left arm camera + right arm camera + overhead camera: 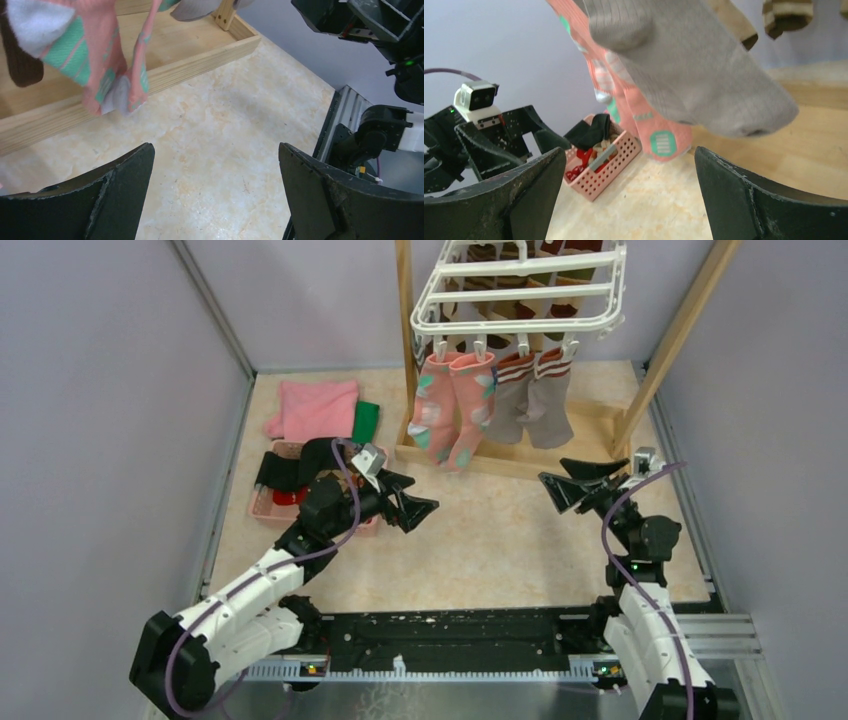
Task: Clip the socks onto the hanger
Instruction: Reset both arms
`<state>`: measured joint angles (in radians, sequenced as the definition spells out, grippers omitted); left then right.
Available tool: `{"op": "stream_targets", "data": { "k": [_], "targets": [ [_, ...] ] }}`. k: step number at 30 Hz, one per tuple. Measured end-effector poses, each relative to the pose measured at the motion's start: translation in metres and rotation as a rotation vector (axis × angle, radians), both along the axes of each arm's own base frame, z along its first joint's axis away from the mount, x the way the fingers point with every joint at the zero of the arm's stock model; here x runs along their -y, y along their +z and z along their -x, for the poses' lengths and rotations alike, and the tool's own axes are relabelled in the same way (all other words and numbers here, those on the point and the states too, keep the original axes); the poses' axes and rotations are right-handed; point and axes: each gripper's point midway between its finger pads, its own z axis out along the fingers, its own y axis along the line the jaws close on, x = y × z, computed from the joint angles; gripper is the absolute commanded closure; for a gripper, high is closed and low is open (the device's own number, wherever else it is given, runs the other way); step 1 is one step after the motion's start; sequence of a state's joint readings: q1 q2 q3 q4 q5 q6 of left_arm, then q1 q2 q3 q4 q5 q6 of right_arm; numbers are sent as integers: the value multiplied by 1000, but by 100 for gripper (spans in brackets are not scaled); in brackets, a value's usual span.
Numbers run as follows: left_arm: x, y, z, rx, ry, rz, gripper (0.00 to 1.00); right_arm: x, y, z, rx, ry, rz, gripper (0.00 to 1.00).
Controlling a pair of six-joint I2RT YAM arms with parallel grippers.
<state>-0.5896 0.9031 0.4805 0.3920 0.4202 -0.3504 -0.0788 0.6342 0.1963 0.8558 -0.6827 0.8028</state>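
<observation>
The white hanger (520, 285) hangs from the wooden frame. Clipped under it are two pink socks with teal patches (450, 410) and two grey socks with striped cuffs (530, 400). Brown socks show through its grid further back. My left gripper (420, 505) stands open and empty above the table, below and left of the pink socks (95, 55). The left wrist view shows only bare table between its fingers (125, 190). My right gripper (552, 485) is open and empty too, just below the grey sock (694, 75).
A pink perforated basket (599, 175) with dark and red items sits under my left arm. A folded pink cloth (315, 408) and a green cloth (366, 420) lie at the back left. The wooden frame's base rail (520, 462) crosses behind both grippers. Walls close both sides.
</observation>
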Motion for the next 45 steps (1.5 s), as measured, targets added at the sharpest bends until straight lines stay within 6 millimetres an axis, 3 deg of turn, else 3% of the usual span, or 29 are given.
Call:
{"op": "stream_targets", "data": {
  "k": [14, 23, 26, 35, 45],
  "targets": [
    [-27, -36, -24, -115, 189, -95, 1, -13, -58, 0, -126, 5, 107, 1],
    [-54, -45, -27, -144, 321, -170, 1, -8, -78, -9, -216, -94, 118, 1],
    [-66, -39, -32, -134, 378, -222, 1, -1, -83, -13, -245, -150, 107, 1],
    [-92, 10, -55, -57, 504, -289, 1, 16, -94, -22, -330, -272, 58, 1],
    [-115, 10, -71, -131, 472, -204, 1, 24, -97, -24, -370, -324, 32, 1]
  ]
}}
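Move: The pink basket of socks lies about 16 cm ahead of the left hand, 27 cm to its left and 19 cm below. The pink socks hang some 19 cm ahead, 8 cm right and slightly above; the green cloth lies about 35 cm ahead, 15 cm left, at table level. From the right hand the basket is roughly 14 cm ahead, 60 cm left, 24 cm below, and the grey socks hang 17 cm ahead, 6 cm left, 5 cm higher. Towards the basket's right-hand rim the empty left hand travels about 11 cm left and 7 cm forward, dipping some 4 cm and rising again while turning counter-clockwise. Away from the hanging grey socks, the right hand sinks about 10 cm, tipping down and turning clockwise, with a slight late shift right. Both grippers stay wide open and touch nothing. ##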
